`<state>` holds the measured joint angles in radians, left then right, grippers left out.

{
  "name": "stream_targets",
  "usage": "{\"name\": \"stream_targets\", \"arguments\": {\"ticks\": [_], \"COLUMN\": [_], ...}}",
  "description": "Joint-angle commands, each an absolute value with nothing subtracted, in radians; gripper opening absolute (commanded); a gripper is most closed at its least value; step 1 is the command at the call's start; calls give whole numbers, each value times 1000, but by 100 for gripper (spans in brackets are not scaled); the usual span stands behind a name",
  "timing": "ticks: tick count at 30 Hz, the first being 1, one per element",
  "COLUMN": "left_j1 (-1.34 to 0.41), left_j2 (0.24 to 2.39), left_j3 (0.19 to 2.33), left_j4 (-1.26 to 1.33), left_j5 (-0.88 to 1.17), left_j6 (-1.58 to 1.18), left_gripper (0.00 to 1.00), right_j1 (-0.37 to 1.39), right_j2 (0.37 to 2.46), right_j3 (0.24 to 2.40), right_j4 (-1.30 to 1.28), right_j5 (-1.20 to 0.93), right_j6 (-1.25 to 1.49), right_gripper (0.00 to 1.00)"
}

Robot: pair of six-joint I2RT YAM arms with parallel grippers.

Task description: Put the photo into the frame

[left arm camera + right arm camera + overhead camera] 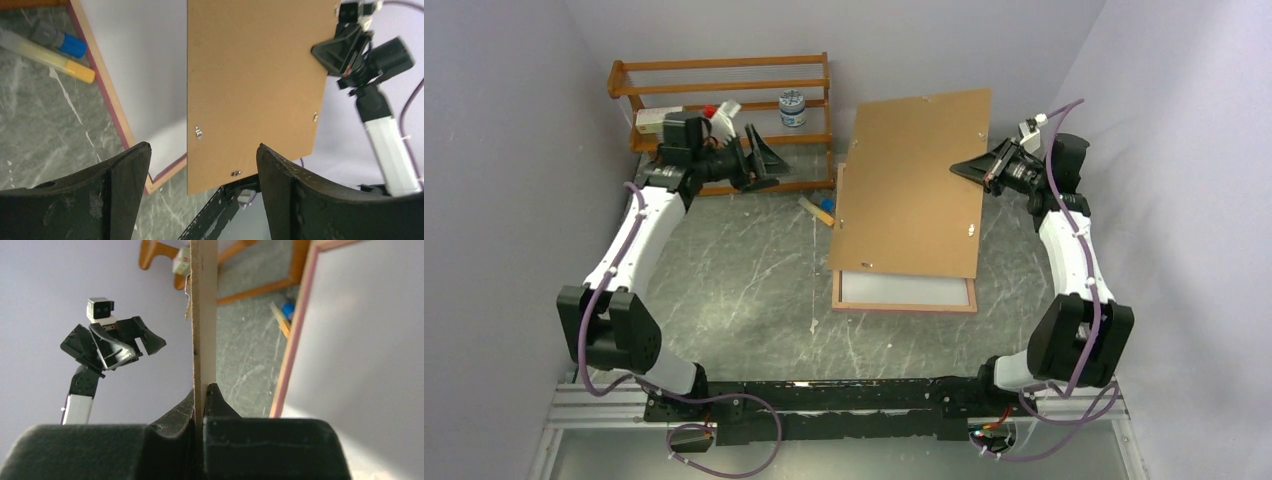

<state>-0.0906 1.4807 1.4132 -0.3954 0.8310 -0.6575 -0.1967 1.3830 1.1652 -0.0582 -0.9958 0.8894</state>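
Observation:
The frame [904, 309] lies flat on the table, its tan rim with a pink edge [112, 95] facing up. A white sheet [904, 290] fills its opening and looks like the photo lying white side up; no printed picture shows. My right gripper [969, 170] is shut on the right edge of a brown hardboard sheet [919, 185] and holds it tilted above the frame. In the right wrist view the board's edge [204, 315] is clamped between the jaws [204, 390]. My left gripper [776, 165] hangs open and empty by the rack, left of the board [255, 75].
An orange wooden rack [724, 90] stands at the back left with a jar [793, 108] and a white box [656, 118] on it. A yellow tube and a blue-capped marker [819, 208] lie beside the frame's far left corner. Walls stand close on three sides.

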Motion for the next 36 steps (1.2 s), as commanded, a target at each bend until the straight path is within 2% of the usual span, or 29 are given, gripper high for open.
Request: {"name": "stream_targets", "arguments": {"ticks": [1,7,12,21,36], "left_j1": [-175,-288,-336,-380,-391], "left_j2": [1540,1673,1762,1880,2042], "left_j3": [1450,1458,1423,1403,1443], "left_j4": [-502,-579,-526,-434,-399], "left_j5": [723,593,564,550,551], "left_j6": [-539,-476,-472,-487,-512], "left_gripper": [81,82,81,79,48], "right_j1": [-233,-248,-252,-247,-181], "right_j2": [1467,1580,1682,1748,1827], "right_j3": [1283,1341,1372,1355,1379], "right_j4": [-343,-477,-502,-389,-316], "right_j5": [-1056,-1028,-1015,-1020,-1043], "right_j6": [643,479,418,466,511], "right_gripper": [0,0,0,0,0]}}
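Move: The right gripper already holds the backing board alone by its right edge; the board's middle lies about 11 cm to its left, 2 cm back and a little below. The frame's middle is roughly 30 cm below that gripper, 10 cm left and 2 cm ahead. From the empty, open left gripper, the frame's left rim is about 13 cm right, 2 cm ahead and 28 cm down; the yellow stick is some 8 cm right, 9 cm ahead and 30 cm below. Lower the right gripper about 16 cm, easing some 5 cm forward and tipping its fingers down, keeping the pinch on the board's right edge to slant it into the frame. Bring the left gripper down about 25 cm and rightward to the frame's left rim, turning its fingers steeply down, then partly close them above the rim. ##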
